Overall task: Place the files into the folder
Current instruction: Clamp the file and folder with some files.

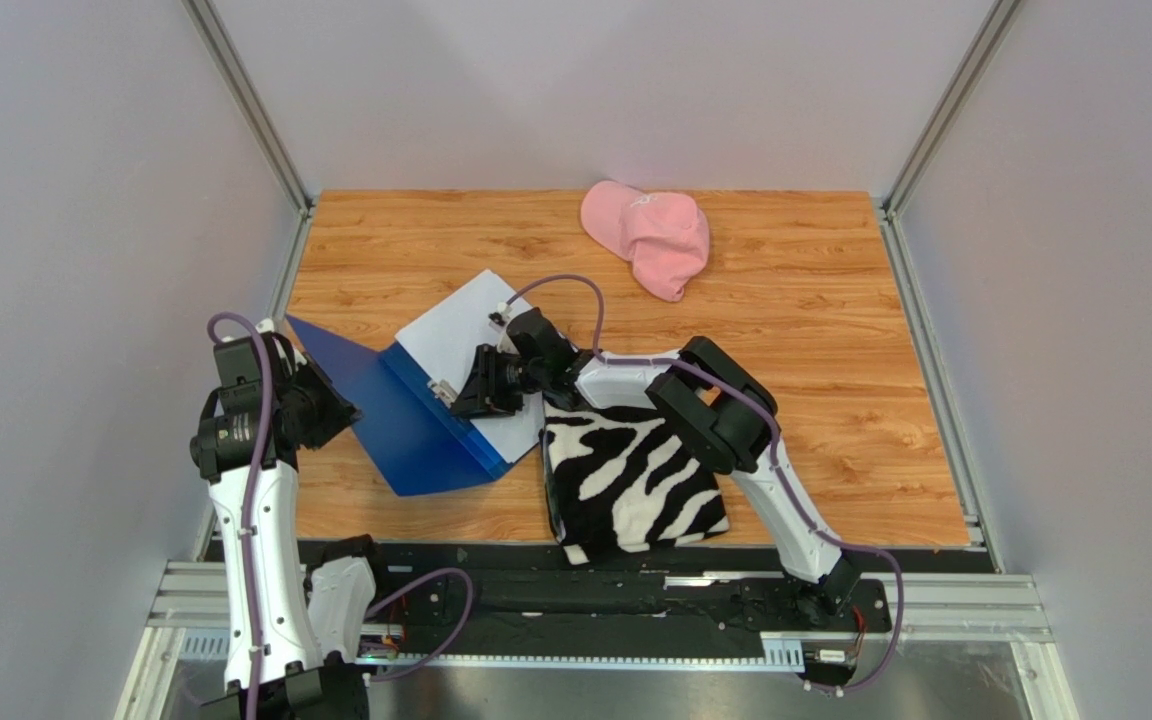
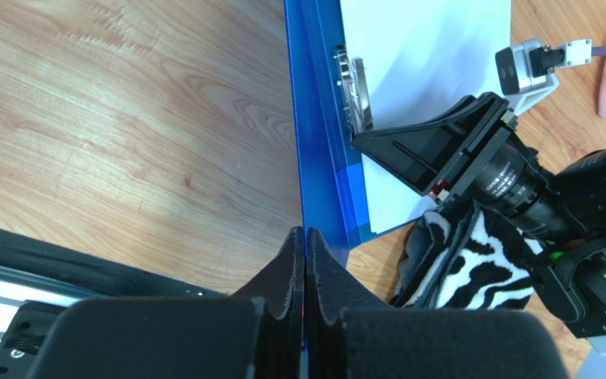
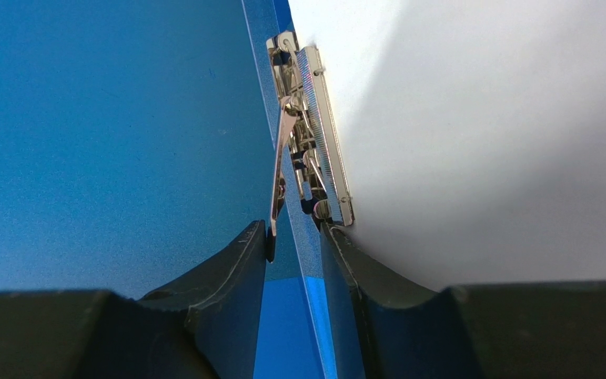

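Note:
The blue folder (image 1: 402,428) lies open at the table's left. Its cover (image 2: 318,158) stands raised, and my left gripper (image 2: 304,237) is shut on that cover's outer edge. The white files (image 1: 465,323) lie on the folder's flat half, their edge under the metal clip (image 3: 308,134). My right gripper (image 3: 294,233) is at the clip by the spine. Its jaws stand apart, the left finger touching the tip of the clip's lever and the right finger resting against the paper (image 3: 480,142). In the top view the right gripper (image 1: 477,390) sits over the fold.
A zebra-striped folded cloth (image 1: 630,480) lies under the right arm, next to the folder's near corner. A pink cap (image 1: 647,233) sits at the back. Metal rails (image 1: 928,375) edge the wooden table (image 1: 823,315).

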Controlling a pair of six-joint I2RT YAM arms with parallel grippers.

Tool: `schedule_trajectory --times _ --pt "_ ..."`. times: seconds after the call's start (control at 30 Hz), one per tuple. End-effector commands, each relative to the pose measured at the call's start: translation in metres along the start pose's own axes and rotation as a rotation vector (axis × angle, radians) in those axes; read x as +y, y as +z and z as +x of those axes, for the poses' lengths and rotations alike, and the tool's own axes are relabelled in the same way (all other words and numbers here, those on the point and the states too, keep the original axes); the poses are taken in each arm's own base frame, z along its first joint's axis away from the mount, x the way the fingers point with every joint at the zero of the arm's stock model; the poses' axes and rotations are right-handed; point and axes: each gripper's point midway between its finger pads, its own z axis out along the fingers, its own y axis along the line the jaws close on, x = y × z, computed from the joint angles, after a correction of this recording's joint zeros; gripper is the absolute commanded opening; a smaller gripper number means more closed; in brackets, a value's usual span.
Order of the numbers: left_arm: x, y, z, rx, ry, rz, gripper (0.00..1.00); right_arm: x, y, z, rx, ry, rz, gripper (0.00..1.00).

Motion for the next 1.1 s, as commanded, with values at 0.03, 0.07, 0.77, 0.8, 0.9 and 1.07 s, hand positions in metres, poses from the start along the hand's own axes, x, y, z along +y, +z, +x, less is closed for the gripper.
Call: schedule_trajectory --times 0.03,0.07,0.77,0.8,0.9,1.07 --pt "-0.002 -0.003 -0.007 -0.023 0.034 0.003 0.0 -0.075 -0.01 0.042 0.133 0.114 0.185 0.38" --pt "-0.002 -0.003 -0.006 -0.021 0.034 0.004 0.0 -0.075 -0.01 0.042 0.134 0.132 0.178 0.37" --pt "0.01 -0.019 -0.032 -0.118 0.041 -0.109 0.0 -0.163 -0.021 0.058 0.107 0.024 0.52 0.0" --pt "0.011 -0.019 -0.032 -0.12 0.043 -0.112 0.0 -0.163 -0.021 0.06 0.113 0.02 0.536 0.0" --pt "0.009 -0.017 -0.032 -0.114 0.033 -0.104 0.0 -0.172 -0.025 0.078 0.119 0.038 0.633 0.0" --pt "0.001 -0.009 -0.024 -0.075 0.016 -0.049 0.0 -0.205 -0.012 0.124 0.12 0.05 0.748 0.0"
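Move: The clip's lever end sits right at my right fingertips, about 1 cm to the left, beside the left-hand finger. The clip's body is centred some 3 cm ahead and 3 cm left; the papers' middle lies about 7 cm ahead, 5 cm right and 2 cm lower. The zebra cloth is roughly 26 cm right and 11 cm back. From my left hand, pinching the raised cover, the lever end is about 13 cm right, 8 cm ahead and 17 cm below. I shut my right fingers fully on the end of the clip's lever while drawing it about 1.5 cm to the right, in towards the papers, and hold there briefly. Then, fingers still shut, I push back left some 2 cm, sinking about 1 cm and easing slightly back at the last. My left hand keeps its pinch on the cover's edge and drifts about 1.5 cm left. ##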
